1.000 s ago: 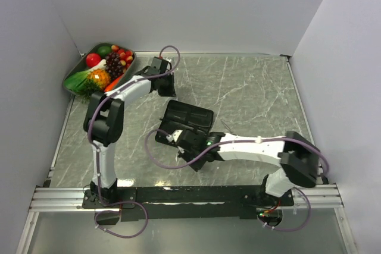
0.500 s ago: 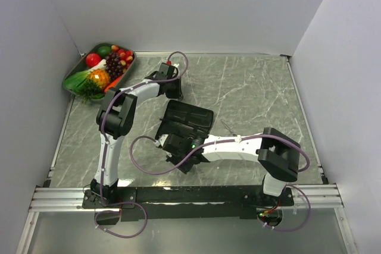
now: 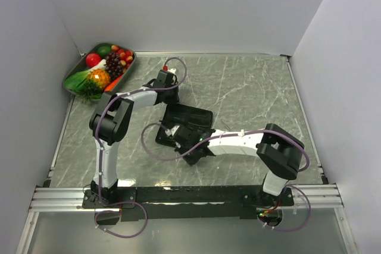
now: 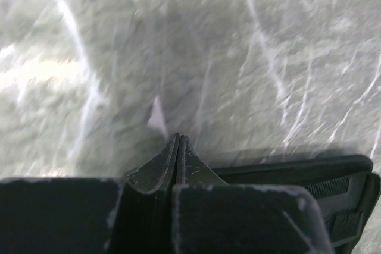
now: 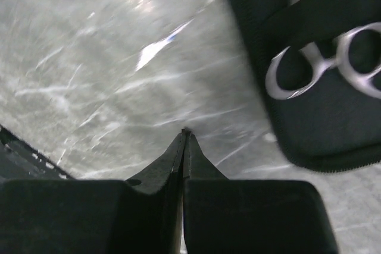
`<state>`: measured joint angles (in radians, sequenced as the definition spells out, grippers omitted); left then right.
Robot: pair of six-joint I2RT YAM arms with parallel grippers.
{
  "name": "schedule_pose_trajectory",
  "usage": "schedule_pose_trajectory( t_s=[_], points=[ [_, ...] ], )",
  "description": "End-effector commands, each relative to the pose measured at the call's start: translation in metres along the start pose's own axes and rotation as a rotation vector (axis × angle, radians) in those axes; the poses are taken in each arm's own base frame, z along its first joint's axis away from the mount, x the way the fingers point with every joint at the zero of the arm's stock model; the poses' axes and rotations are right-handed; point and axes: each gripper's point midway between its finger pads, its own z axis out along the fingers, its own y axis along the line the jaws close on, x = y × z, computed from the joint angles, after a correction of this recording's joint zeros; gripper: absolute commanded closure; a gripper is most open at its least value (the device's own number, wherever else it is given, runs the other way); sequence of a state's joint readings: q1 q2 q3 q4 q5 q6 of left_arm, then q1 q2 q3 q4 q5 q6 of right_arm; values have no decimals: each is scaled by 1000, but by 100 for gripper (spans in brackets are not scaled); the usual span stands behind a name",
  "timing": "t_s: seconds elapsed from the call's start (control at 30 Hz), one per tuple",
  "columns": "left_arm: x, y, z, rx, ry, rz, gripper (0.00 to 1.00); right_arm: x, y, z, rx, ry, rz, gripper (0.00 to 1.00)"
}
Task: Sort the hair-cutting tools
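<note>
A black pouch (image 3: 193, 115) lies open in the middle of the table. In the right wrist view the silver ring handles of a pair of scissors (image 5: 321, 63) sit under a strap inside the pouch (image 5: 333, 117). My right gripper (image 5: 186, 130) is shut on nothing, low over bare marble just off the pouch's near-right corner. My left gripper (image 4: 177, 138) is also shut and empty, at the pouch's far-left edge (image 3: 171, 92), with the pouch's rim (image 4: 321, 173) beside it. The comb-like bars are visible in the left wrist view.
A metal tray of toy fruit and vegetables (image 3: 76, 85) stands at the far left corner. White walls close in the marble table (image 3: 256, 87) on the left, back and right. The arms' mounting rail (image 3: 190, 196) runs along the near edge.
The left arm's elbow has swung and its gripper has shifted slightly toward the pouch. The right wrist moved left along the pouch's near edge, then eased back a little. Both grippers stayed shut.
</note>
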<state>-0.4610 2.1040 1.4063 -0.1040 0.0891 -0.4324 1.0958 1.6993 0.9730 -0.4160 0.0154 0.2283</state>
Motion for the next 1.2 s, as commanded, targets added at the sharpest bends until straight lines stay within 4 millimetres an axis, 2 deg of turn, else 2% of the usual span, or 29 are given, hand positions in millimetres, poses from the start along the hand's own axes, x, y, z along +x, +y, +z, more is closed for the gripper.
schedule_pose_trajectory(
  t_s=[0.0, 0.17, 0.37, 0.47, 0.6, 0.63, 0.67, 0.73, 0.77, 0.83, 0.87, 0.9, 0.97, 1.03, 1.07, 1.13, 1.17],
  points=[
    [65, 37, -12, -132, 159, -4, 99, 17, -62, 23, 140, 27, 117, 100],
    [82, 44, -22, -150, 186, -15, 99, 17, -92, 23, 228, 33, 175, 100],
    [103, 53, -48, -187, 212, -43, 99, 13, -117, 16, 329, 50, 238, 100],
    [111, 61, -62, -230, 218, -60, 99, 7, -129, 10, 379, 50, 262, 100],
    [136, 65, -78, -249, 283, -111, 99, -10, -148, 2, 443, 42, 303, 100],
    [139, 64, -79, -250, 289, -127, 99, -12, -155, 1, 454, 47, 317, 100],
    [142, 61, -82, -238, 301, -139, 99, -24, -158, -2, 456, 28, 327, 100],
    [151, 60, -88, -235, 319, -170, 99, -25, -169, -3, 467, 48, 352, 100],
    [155, 57, -92, -219, 329, -182, 99, -35, -171, -5, 464, 31, 360, 100],
    [160, 53, -97, -211, 338, -202, 99, -37, -177, -2, 458, 44, 379, 100],
    [162, 49, -102, -195, 344, -207, 99, -46, -179, -4, 456, 31, 388, 100],
    [164, 47, -104, -187, 347, -210, 99, -44, -181, -1, 457, 53, 393, 100],
    [172, 43, -111, -177, 369, -222, 99, -58, -184, -1, 447, 35, 408, 100],
    [182, 36, -115, -149, 402, -234, 99, -61, -186, 4, 440, 52, 411, 100],
    [188, 34, -117, -139, 419, -237, 99, -73, -187, 3, 426, 35, 414, 100],
    [203, 22, -120, -107, 461, -240, 99, -77, -187, 10, 415, 50, 408, 100],
    [211, 19, -122, -96, 472, -238, 99, -90, -187, 9, 400, 29, 397, 100]
  ],
)
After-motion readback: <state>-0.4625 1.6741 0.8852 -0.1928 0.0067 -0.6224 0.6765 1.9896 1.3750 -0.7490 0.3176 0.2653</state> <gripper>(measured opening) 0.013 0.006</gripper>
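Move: Nearly at table level, the left fingertips are just beyond the open black case's far edge by its far-left corner; its middle lies about 10 cm back and 5 cm right. From the right fingertips, just short of its near edge, the case's middle is some 15 cm ahead and 3 cm left. The strapped scissors' handles are about 9 cm ahead and 1 cm left of the right hand, the loose scissors 12 cm ahead, 19 cm right. Sweeping low round opposite sides of the case with shut fingers, the two hands turn it counter-clockwise. The right goes forward about 17 cm and right 11 cm, its wrist twisting some 30 degrees clockwise, until its tips meet the edge by the scissors' handles; the left goes back about 13 cm and left 7 cm, its tips at the edge, ending against the left side. ##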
